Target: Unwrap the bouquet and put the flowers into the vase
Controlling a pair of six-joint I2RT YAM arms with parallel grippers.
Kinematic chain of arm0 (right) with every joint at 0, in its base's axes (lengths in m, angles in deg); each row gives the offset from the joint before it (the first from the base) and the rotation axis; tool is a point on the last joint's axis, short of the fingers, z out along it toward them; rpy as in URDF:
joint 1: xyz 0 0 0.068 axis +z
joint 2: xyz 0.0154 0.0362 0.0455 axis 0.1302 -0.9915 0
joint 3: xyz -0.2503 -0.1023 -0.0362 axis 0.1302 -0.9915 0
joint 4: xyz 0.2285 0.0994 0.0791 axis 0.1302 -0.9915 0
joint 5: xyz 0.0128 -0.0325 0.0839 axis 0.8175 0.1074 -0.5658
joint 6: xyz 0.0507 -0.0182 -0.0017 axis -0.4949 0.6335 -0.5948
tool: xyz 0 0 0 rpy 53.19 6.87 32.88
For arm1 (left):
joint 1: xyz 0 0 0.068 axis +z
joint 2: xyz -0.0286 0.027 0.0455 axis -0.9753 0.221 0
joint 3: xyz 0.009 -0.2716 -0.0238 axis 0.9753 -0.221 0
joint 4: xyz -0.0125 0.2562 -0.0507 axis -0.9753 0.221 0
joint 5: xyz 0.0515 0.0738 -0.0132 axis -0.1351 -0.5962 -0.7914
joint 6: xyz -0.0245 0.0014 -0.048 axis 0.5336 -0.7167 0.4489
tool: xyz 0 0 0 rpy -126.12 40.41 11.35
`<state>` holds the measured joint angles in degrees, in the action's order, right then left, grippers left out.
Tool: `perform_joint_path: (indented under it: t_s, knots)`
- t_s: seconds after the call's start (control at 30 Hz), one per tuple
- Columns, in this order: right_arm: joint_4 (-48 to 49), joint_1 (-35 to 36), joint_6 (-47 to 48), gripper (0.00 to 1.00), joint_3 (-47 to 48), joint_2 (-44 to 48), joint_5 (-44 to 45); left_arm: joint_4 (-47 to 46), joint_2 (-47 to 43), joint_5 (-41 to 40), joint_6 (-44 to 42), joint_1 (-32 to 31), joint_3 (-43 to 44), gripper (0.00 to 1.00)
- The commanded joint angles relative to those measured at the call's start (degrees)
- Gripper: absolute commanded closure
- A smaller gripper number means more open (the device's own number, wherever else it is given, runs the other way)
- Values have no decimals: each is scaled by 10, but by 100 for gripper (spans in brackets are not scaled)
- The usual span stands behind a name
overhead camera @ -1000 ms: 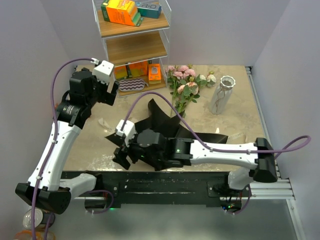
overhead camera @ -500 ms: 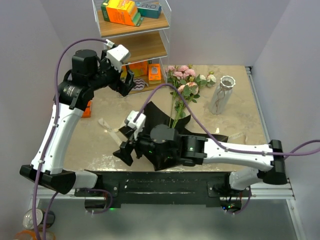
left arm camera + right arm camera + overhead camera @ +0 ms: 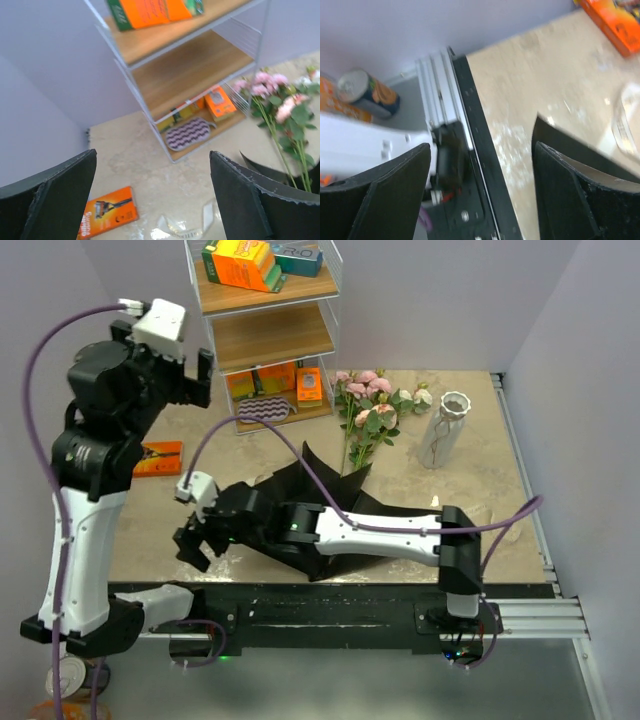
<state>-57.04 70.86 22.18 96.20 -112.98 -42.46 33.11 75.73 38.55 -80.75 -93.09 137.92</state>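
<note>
The flowers (image 3: 366, 418), pink, cream and peach roses, lie on the table at the back, their stems running down onto the opened black paper (image 3: 335, 485). The left wrist view also catches the flowers (image 3: 280, 100). The whitish vase (image 3: 444, 430) stands upright to their right. My left gripper (image 3: 188, 380) is raised high by the shelf, open and empty (image 3: 152, 155). My right gripper (image 3: 200, 538) reaches across to the table's near left edge, open with nothing between its fingers (image 3: 481, 147). A pale ribbon (image 3: 190, 227) lies loose on the table.
A wire shelf unit (image 3: 265, 340) with orange boxes stands at the back left. An orange razor pack (image 3: 158, 458) lies flat on the left of the table. The right wrist view shows the black base rail (image 3: 480, 165) and cans (image 3: 367, 95) below the table edge.
My left arm lifted and swung back to the left, away from the paper. My right arm swept left along the front edge, and its jaws opened wider.
</note>
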Motion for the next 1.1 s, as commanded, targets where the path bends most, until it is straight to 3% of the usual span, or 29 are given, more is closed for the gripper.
perform_joint_path:
  t_s: [0.0,0.2,0.47,0.6,0.73,0.87,1.07]
  knots:
    - [-15,1,24,11,143,-65,-44,-23,-44,-106,2,4,36,1]
    - [-67,-1,46,10,229,-96,-44,-14,-57,-86,-12,4,35,1]
    - [-53,-71,15,9,49,139,11,-16,-33,33,-5,5,84,1]
    - [-92,-128,21,9,17,240,42,7,17,184,11,4,139,1]
    - [-133,-198,34,9,-46,341,57,8,62,351,18,-4,100,1]
    - [-161,-238,39,9,-119,443,83,29,129,344,-3,-118,72,1]
    - [-198,-238,3,9,-188,564,123,26,235,326,-16,-208,21,1]
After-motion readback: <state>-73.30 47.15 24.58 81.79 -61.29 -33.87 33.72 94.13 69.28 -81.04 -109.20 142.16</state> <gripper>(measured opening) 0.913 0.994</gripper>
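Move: The flowers, their stems running onto the opened black wrapping paper, lie about 17 cm ahead of the left hand, some 35 cm to its right and 43 cm below; from the right hand they are roughly 40 cm ahead, 38 cm to its right and 20 cm down. The paper's middle is about 12 cm ahead of the right hand, 25 cm to its right and 20 cm below. The vase stands some 16 cm right of the flowers and 11 cm nearer. The wrapping paper is left lying as the right hand, fingers open, drifts about 5 cm farther left beyond its left flap, then sweeps back right over it some 35 cm, rising and reaching forward, turning clockwise. The left hand, open, backs off and up a little, then swings right and down towards the flowers, ending about 20 cm right of its start, turned 45 degrees clockwise and tipped down. ##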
